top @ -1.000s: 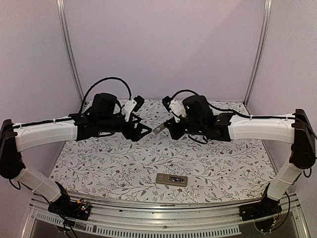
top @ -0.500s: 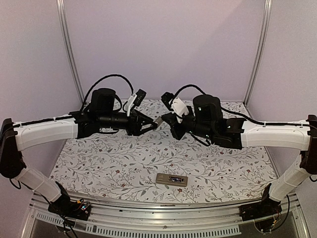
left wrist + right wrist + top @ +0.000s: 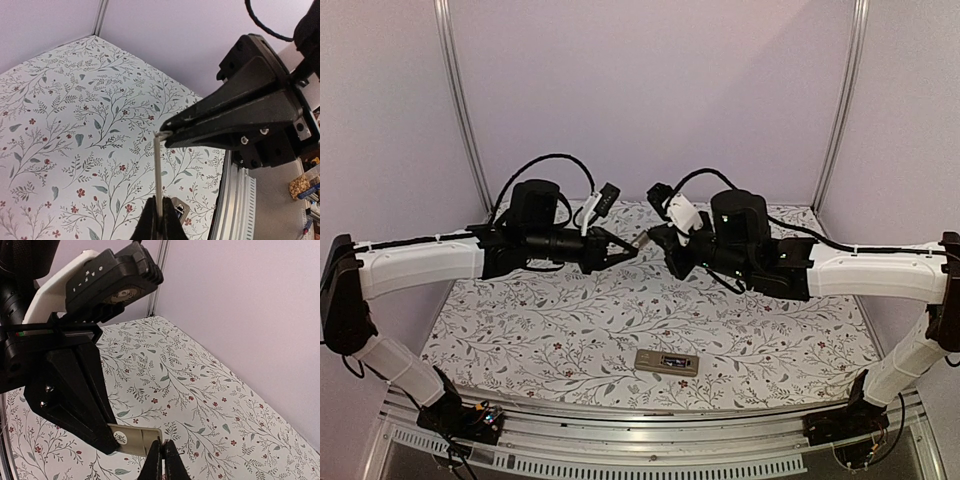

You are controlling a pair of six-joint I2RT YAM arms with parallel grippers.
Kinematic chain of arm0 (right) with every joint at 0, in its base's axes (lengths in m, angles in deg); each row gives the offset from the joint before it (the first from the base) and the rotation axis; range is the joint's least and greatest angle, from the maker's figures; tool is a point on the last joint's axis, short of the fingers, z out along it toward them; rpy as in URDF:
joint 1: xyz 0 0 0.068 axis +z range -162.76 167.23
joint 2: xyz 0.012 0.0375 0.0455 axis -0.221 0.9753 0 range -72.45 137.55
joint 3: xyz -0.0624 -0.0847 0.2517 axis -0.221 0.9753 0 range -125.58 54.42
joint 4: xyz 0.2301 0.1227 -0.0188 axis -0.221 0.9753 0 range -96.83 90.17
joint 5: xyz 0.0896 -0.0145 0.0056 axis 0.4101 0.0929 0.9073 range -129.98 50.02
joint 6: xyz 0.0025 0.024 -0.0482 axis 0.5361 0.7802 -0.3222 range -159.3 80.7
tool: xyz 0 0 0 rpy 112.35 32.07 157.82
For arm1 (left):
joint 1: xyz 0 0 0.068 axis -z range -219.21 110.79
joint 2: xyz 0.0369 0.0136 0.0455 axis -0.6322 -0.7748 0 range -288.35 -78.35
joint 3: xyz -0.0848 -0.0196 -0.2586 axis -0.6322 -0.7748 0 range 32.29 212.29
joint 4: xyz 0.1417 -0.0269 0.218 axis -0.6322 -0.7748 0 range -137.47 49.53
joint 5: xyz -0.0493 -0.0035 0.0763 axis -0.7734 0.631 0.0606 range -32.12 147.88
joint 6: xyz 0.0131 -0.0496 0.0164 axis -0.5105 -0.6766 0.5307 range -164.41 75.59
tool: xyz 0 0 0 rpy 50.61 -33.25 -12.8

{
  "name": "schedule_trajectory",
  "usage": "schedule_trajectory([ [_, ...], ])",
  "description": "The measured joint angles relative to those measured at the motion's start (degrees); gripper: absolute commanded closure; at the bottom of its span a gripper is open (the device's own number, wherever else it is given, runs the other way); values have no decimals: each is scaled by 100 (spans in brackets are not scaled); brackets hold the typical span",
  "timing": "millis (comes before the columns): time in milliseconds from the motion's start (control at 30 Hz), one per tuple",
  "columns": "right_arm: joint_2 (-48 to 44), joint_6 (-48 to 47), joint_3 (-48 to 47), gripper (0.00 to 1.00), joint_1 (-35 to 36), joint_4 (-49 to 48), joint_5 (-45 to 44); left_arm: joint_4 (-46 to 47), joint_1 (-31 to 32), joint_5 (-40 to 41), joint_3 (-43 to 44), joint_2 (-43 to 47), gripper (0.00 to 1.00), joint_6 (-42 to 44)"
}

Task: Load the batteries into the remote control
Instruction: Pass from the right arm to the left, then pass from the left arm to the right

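Note:
The remote control [image 3: 667,362] lies flat near the table's front edge, open battery compartment up; in the left wrist view part of the remote control [image 3: 179,210] shows far below. High above the table's middle, a small flat grey cover piece [image 3: 643,241] hangs between both grippers. My left gripper [image 3: 630,246] is shut on one end of it, and the cover [image 3: 160,170] appears edge-on as a thin strip rising from the left gripper [image 3: 158,199]. My right gripper [image 3: 656,240] is shut on the other end; the cover [image 3: 131,437] shows its flat face beside the right gripper [image 3: 162,442]. The batteries show in the remote control's open compartment.
A floral-patterned cloth [image 3: 520,330] covers the table. Lilac walls with metal corner posts [image 3: 460,110] close the back and sides. A metal rail [image 3: 650,455] runs along the front edge between the arm bases.
My left gripper has reached the cover's free end and shut on it. The right arm swung its held cover toward the left gripper a second ago and has since moved only slightly.

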Motion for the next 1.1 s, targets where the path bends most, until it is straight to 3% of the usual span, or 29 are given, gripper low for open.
schedule_trajectory([
  [67,-2,-4,0,61,0,-2,13,0,13,83,0,4,100,57],
  [133,-9,-4,2,51,0,2,81,-13,92,243,0,28,100,190],
  [267,-186,79,11,44,-50,184,426,-236,407,1080,13,146,100,743],
  [467,-905,490,-87,42,-599,833,2022,-63,1534,3762,-341,616,100,2535],
  [667,-1290,608,-608,41,-885,1764,3228,1589,2640,5530,-1624,1220,100,4975],
  [800,-1331,531,-787,50,-863,2396,3482,3187,3147,6065,-2568,1397,100,6859],
  [1100,-957,238,-929,34,-286,3410,2905,6135,3582,7184,-2837,118,100,10408],
])
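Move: About 2 cm to the left hand's right and 1 cm ahead is the middle of the battery cover, already pinched by both hands; the right hand has it about 2 cm to its left and 1 cm ahead. The remote lies on the table roughly 10 cm back, 6 cm right and 23 cm below the left hand, and some 12 cm back, 2 cm right and 26 cm below the right. Opening its fingers, the right hand lets go of the cover and backs off some 9 cm, drifting right and arching about 8 cm up before coming down again, its wrist turning counter-clockwise and tipping down. The left hand keeps its pinch, draws back about 8 cm, and rolls over 100 degrees with its front side going up, the fingers ending forward and right. ##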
